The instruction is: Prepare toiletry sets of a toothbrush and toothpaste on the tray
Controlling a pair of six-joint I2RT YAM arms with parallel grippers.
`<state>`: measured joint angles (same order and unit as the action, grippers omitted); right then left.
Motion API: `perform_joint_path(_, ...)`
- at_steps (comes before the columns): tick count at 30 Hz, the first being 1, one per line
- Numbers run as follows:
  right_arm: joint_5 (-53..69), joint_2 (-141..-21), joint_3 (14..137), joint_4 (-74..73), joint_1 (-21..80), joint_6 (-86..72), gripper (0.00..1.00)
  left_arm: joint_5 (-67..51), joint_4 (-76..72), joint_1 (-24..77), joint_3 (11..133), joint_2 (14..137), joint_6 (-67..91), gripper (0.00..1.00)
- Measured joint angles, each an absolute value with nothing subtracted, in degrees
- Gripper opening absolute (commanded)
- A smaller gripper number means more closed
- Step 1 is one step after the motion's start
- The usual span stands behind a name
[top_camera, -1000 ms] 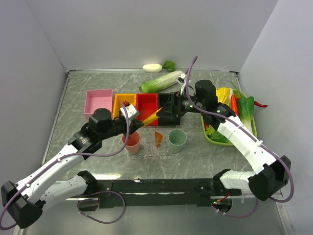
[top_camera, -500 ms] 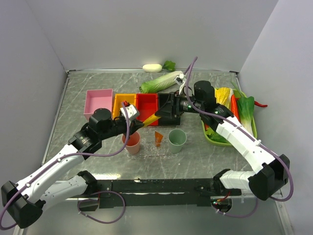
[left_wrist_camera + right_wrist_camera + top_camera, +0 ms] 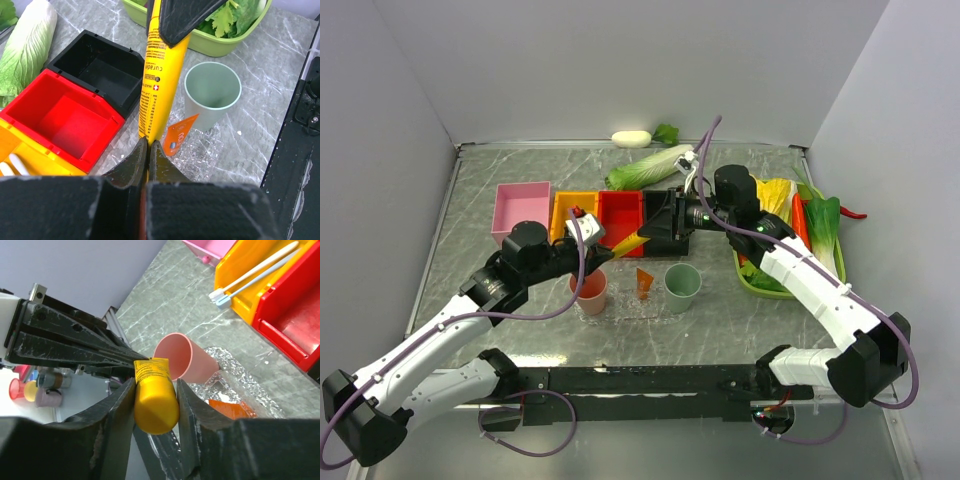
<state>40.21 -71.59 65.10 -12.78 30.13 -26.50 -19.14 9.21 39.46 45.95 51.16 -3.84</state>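
Note:
A yellow toothpaste tube (image 3: 628, 241) hangs in the air between both arms, above the red bin. My left gripper (image 3: 149, 142) is shut on its flat crimped end. My right gripper (image 3: 156, 390) is shut on its round cap end (image 3: 155, 405), one finger pressing on each side. A second, orange toothpaste tube (image 3: 643, 282) stands on the clear speckled tray (image 3: 620, 311), between two cups. Two pale toothbrushes (image 3: 255, 270) lie in the yellow bin (image 3: 245, 290). In the left wrist view the yellow toothpaste tube (image 3: 160, 85) runs up to a right finger (image 3: 185, 20).
A pink cup (image 3: 590, 292) and a green cup (image 3: 682, 285) stand at the tray's ends. Pink (image 3: 523, 208), yellow (image 3: 575, 208), red (image 3: 620, 213) and black (image 3: 665, 222) bins stand in a row behind. A green vegetable tray (image 3: 756, 283) sits at the right, a cabbage (image 3: 650, 167) at the back.
My right gripper has closed from wide open onto the cap end of the yellow tube. The left gripper has stayed shut on the tube's flat end and has not moved.

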Motion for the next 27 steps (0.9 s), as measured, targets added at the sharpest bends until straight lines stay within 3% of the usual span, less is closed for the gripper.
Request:
perform_joint_path(5,40.60,-71.59,64.49,-11.94,30.17,-27.27,0.06,-18.94,9.23,39.46,45.78,51.16,-3.75,0.05)
perform_joint_path(6,40.60,-71.59,64.27,-11.70,30.17,-27.42,0.03,-18.76,9.23,39.46,45.60,51.16,-3.66,0.19)
perform_joint_path(8,40.64,-71.59,63.96,-11.60,30.17,-27.62,0.00,-18.63,9.23,39.46,45.41,51.16,-3.46,0.38)
perform_joint_path(9,40.62,-71.59,63.88,-11.57,30.20,-27.62,0.00,-18.57,9.17,39.46,45.41,51.16,-3.29,0.53)
perform_joint_path(11,40.62,-71.55,63.59,-11.55,30.28,-27.75,0.00,-18.48,8.36,39.46,45.41,51.11,-3.01,0.69)
perform_joint_path(12,40.62,-71.50,63.40,-11.57,30.35,-27.97,0.00,-18.41,7.94,39.46,45.41,51.09,-2.87,0.81)
perform_joint_path(15,40.58,-71.16,63.22,-11.55,30.35,-29.06,0.00,-18.28,7.29,39.46,45.41,50.54,-2.07,0.94)
perform_joint_path(18,40.60,-69.73,62.89,-10.90,30.35,-30.89,0.00,-18.44,6.42,39.33,45.28,48.45,-1.30,0.99)
perform_joint_path(27,45.41,-63.79,60.82,-2.59,28.05,-40.71,0.00,-21.06,-0.27,37.32,42.00,35.86,5.74,0.97)
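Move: The yellow toothpaste is held level between the hands. Its middle is about 5 cm right and 2 cm ahead of the left hand, and some 4 cm left and 2 cm back of the right hand. Counted from the right hand and about 14 cm lower, the standing orange tube is 9 cm back and 1 cm left, the green cup 9 cm back and 7 cm right, and the pink cup 9 cm back and 12 cm left. The left fingers let go of the toothpaste's flat end, spreading wide before that hand pulls away, about 8 cm up and a little back, its fingertips tilting up some 20 degrees. The right fingers keep their grip on the cap end; after a slight dip that hand lifts the tube about 5 cm and draws it back some 3 cm, tilting its fingertips up. ##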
